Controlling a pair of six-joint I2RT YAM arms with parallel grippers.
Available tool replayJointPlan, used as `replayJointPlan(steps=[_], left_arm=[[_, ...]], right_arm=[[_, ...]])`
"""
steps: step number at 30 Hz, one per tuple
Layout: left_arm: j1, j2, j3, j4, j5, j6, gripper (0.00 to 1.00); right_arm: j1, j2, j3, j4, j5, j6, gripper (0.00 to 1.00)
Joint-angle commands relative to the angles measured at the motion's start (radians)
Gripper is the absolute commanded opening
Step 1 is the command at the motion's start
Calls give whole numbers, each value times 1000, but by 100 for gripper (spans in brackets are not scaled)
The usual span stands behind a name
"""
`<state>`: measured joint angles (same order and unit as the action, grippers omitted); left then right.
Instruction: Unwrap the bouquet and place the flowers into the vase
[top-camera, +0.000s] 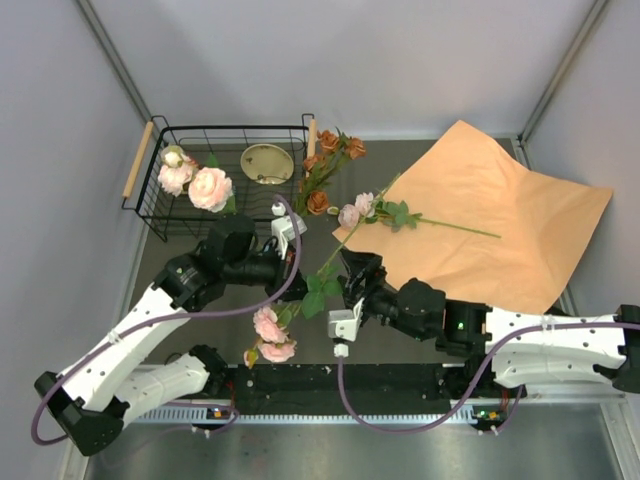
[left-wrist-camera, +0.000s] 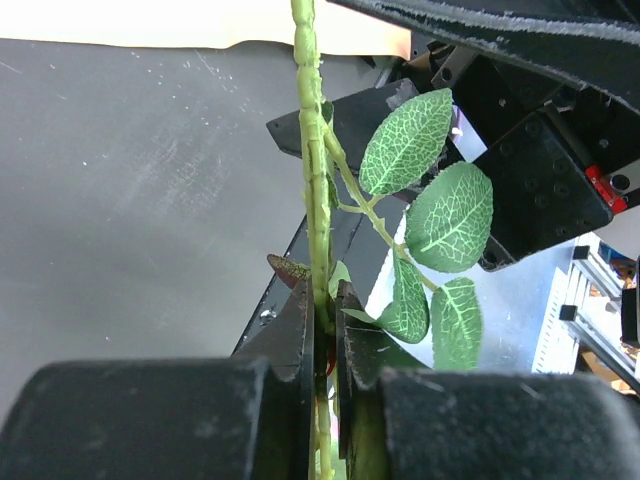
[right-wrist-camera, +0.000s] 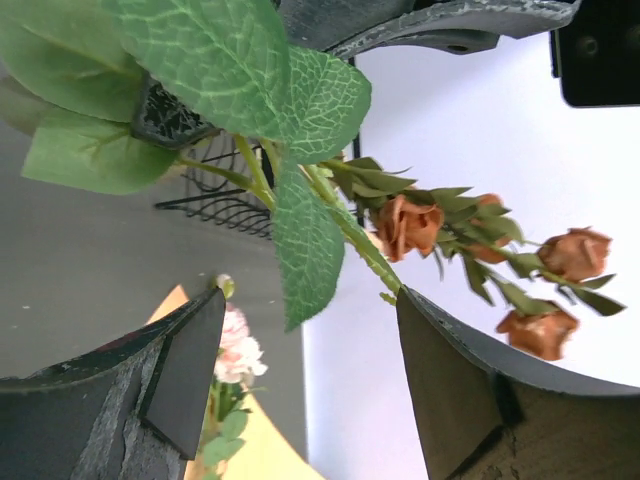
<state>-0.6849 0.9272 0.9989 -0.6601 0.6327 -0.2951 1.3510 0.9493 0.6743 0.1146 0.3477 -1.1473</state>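
Observation:
My left gripper (top-camera: 303, 293) (left-wrist-camera: 325, 310) is shut on a green flower stem (left-wrist-camera: 312, 150). That stem (top-camera: 335, 258) slants across the dark table, with pink blooms (top-camera: 270, 335) at its near end and leaves (left-wrist-camera: 440, 215) just past the fingers. My right gripper (top-camera: 355, 265) (right-wrist-camera: 310, 330) stands open beside the same stem (right-wrist-camera: 350, 235), which grazes one fingertip (right-wrist-camera: 420, 320). The unwrapped paper (top-camera: 500, 210) lies flat at right, with a pink-bloomed flower (top-camera: 400, 215) on its edge. Rust-orange roses (top-camera: 330, 165) (right-wrist-camera: 415, 225) lie by the basket. The vase is hidden or out of view.
A black wire basket (top-camera: 155, 215) with wooden handles stands at the back left. It holds pink flowers (top-camera: 200, 185) and a round beige dish (top-camera: 267, 163). Grey walls close in the table on three sides.

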Motion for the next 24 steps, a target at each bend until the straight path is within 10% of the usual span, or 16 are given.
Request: replayJointPlan(steps=[1,13,18,20,24], left_arm=[[4,-31,21,-7,32,34,0],[4,-19,24,-13,101,51,0],[4,-14,50,-52,32,71,0],[7,-43,70,-68,-25,62,13],[16,-160,113,-36,-200,48,56]], right_arm=[[14,-26,33,77,-7,-189,68],[14,100,77,132,-19,-328,61],[34,131,94,165,42,-352,26],[39,138,157,107,98,-237,0],[37,57,153,-32,53,-28,0]])
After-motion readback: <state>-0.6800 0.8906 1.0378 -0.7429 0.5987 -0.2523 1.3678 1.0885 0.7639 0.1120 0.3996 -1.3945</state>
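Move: The pink rose stem in the left fingers slants up forward and right; the stretch near its leaves, where the right hand will close, is about 2 cm ahead, 3 cm left and 1 cm above the right hand, and some 4 cm ahead, 5 cm right and 2 cm above the left. The held pink heads hang 7 cm back, 5 cm left and 5 cm below the left hand. The vase stands 10 cm ahead, 10 cm left and 18 cm below the left hand. The right hand, open around the stem's line, eases about 3 cm left and slightly forward and up, rolling some 15 degrees about the line of its fingers, then shuts them to pinch the stem beside the leaves, on its bare-end side of the left grip. The left hand keeps its hold meanwhile and draws back about 1.5 cm, then at the end opens to nearly half, letting go of the stem while shifting about 1 cm left and forward. ##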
